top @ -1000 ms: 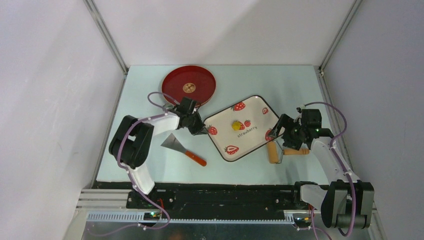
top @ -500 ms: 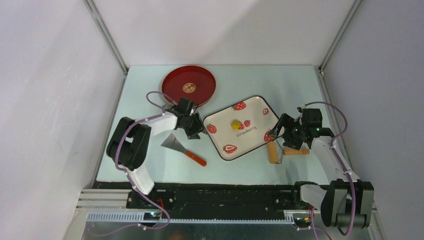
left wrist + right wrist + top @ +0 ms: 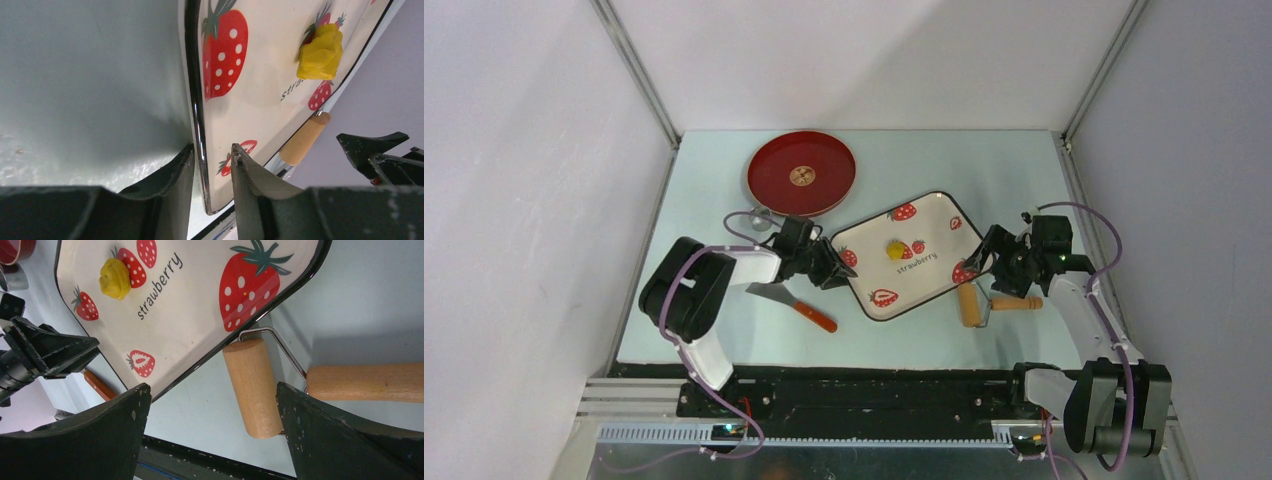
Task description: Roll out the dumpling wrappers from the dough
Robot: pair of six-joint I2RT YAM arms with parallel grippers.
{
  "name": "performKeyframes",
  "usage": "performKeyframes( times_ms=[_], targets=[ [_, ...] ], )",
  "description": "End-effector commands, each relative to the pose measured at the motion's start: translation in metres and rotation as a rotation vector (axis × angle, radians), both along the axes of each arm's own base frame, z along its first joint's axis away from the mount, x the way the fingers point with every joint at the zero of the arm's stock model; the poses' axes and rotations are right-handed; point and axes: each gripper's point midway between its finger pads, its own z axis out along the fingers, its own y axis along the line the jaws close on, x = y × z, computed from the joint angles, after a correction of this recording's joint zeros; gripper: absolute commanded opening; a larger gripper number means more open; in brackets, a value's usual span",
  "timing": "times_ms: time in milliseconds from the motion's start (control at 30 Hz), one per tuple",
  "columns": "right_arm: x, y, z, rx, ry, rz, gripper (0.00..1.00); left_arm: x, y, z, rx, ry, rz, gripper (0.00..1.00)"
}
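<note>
The dough (image 3: 893,249) is a yellow lump resting near the middle of the strawberry-print tray (image 3: 934,240). It also shows in the left wrist view as the dough (image 3: 320,52) and in the right wrist view as the dough (image 3: 115,278). My left gripper (image 3: 832,270) is at the tray's left corner. Seen from that wrist, the left gripper (image 3: 212,147) is open with one finger on each side of the tray (image 3: 260,75) rim, gaps showing. My right gripper (image 3: 989,268) is wide open over the wooden roller (image 3: 968,303). From its wrist, the right gripper (image 3: 212,386) holds nothing and the roller (image 3: 252,385) lies between the fingers. No dumpling wrappers are in view.
A red round plate (image 3: 802,173) sits at the back. A small metal ring cutter (image 3: 759,220) lies behind the left arm. A scraper with an orange handle (image 3: 789,298) lies in front of the left gripper. The roller's handle (image 3: 1016,302) points right.
The left gripper opened, drew back from the tray, then came forward to its left corner with the jaws around the rim. The right arm stayed put.
</note>
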Motion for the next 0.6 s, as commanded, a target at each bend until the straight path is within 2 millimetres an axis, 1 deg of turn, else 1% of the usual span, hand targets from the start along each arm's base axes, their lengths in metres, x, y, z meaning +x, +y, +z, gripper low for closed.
performKeyframes(
  times_ms=[0,100,133,233,333,367,433,467,567],
  targets=[
    [0.010,-0.002,0.017,0.006,-0.044,0.013,1.00,0.008,-0.005,-0.008,0.005,0.003,0.022,0.36],
    [0.011,-0.002,0.017,0.009,-0.043,0.013,1.00,0.013,-0.004,-0.013,0.025,-0.004,0.031,0.24],
    [0.011,-0.003,0.016,0.012,-0.041,0.012,1.00,0.014,-0.004,-0.016,0.032,-0.003,0.027,0.22],
    [0.012,-0.003,0.016,0.014,-0.037,0.010,1.00,0.026,-0.004,-0.014,0.069,-0.046,0.000,0.13],
    [0.011,-0.004,0.014,0.008,-0.022,0.006,1.00,0.035,0.002,-0.017,0.157,-0.064,-0.051,0.10],
    [0.010,-0.006,0.011,-0.007,-0.010,0.000,1.00,0.038,0.005,-0.015,0.203,-0.079,-0.089,0.09],
    [0.008,-0.010,0.007,-0.040,0.021,-0.010,1.00,0.044,0.010,-0.017,0.250,-0.091,-0.144,0.08],
    [0.008,-0.011,0.005,-0.052,0.034,-0.011,1.00,0.045,0.014,-0.019,0.261,-0.086,-0.153,0.08],
    [0.001,-0.013,-0.004,-0.099,0.097,-0.017,1.00,0.055,0.017,-0.018,0.255,-0.113,-0.208,0.06]
  ],
)
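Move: The tray's left rim already stands between the left gripper's open fingertips, with the yellow dough on the tray about 9 cm to the right and 5 cm ahead. The scraper lies some 11 cm to the left and 6 cm back; the red plate is about 21 cm ahead and 10 cm left. From the right hand, that rim is roughly 24 cm left, level ahead, about 8 cm below. Close the left gripper on the tray's left rim while easing it barely a centimetre down and to the right. Once it pinches the rim, drag that end of the tray about 5 cm forward along the table, turning the wrist roughly 10 degrees with it. ##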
